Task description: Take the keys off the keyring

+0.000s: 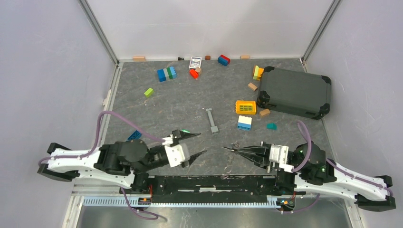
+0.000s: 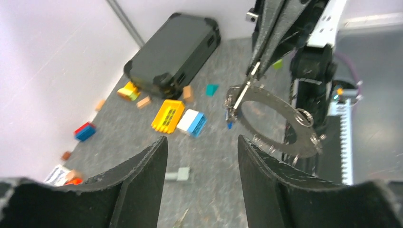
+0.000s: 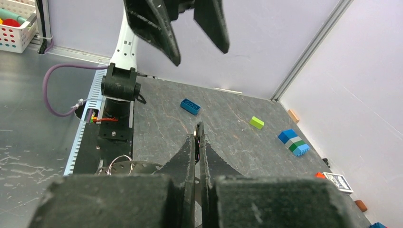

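Observation:
My right gripper [image 1: 226,148] is shut on a thin silver key [image 2: 244,88] well above the mat. From that key hangs a flat grey ring plate with holes [image 2: 278,130]. The plate carries the small wire keyring [image 2: 304,117], which shows again in the right wrist view as the keyring [image 3: 115,164] left of the shut fingertips [image 3: 198,127]. My left gripper [image 1: 202,143] faces it a short way to the left, open and empty. In its own view the left gripper [image 2: 202,140] frames mat and the end of a grey bar. The ring plate hangs to the right of and beyond its right finger.
A black case [image 1: 294,91] lies at the back right with a yellow grid block [image 1: 245,107], a white-blue brick [image 1: 244,123] and a teal piece [image 1: 271,126] near it. A grey bar [image 1: 212,120] lies mid-mat, and bricks [image 1: 167,74] are scattered at the back.

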Available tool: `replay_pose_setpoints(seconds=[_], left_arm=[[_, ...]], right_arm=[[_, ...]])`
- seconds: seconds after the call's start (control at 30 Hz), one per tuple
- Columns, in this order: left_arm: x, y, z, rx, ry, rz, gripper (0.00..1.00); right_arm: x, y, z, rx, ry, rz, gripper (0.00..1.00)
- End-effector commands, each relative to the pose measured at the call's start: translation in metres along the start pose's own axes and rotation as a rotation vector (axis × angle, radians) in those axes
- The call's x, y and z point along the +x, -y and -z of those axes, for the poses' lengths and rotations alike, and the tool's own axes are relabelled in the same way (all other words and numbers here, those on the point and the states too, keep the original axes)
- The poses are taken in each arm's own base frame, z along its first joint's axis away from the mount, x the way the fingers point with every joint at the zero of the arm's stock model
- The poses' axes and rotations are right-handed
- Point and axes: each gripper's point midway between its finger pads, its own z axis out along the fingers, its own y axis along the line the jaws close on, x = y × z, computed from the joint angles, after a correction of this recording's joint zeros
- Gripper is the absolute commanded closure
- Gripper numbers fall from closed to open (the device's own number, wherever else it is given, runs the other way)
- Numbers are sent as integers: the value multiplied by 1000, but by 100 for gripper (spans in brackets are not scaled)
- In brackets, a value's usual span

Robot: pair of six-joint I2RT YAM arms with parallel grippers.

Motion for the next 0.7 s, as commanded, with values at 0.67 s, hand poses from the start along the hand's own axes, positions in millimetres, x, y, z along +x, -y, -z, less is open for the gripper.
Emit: replay_pose_setpoints(seconds=[0.67], left_arm=[[-57, 50, -45, 68, 548, 296, 67]], right_arm=[[-85, -1, 16, -33, 376, 33, 100]])
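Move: The flat metal keyring hangs by its upper edge from the closed right fingers, its middle about 7 cm to the left hand's right, 4 cm back and 6 cm lower. On the table some 28 cm below the left hand lie the green key, about 14 cm ahead and 7 cm left, and the grey bolt, about 18 cm ahead and 4 cm right. From the right hand the keyring's middle is about 3 cm back, 3 cm below and level sideways. The keyring stays pinched in the shut right fingers and is lifted about 5.5 cm, drawn slightly back and right as that hand tips its fingertips up. Towards it the left hand reaches some 7 cm right and 3 cm back, dipping about 5 cm and then climbing 4, its fingertips tilting up 25 degrees and its open fingers closing about halfway, ending close by the right fingertips. ##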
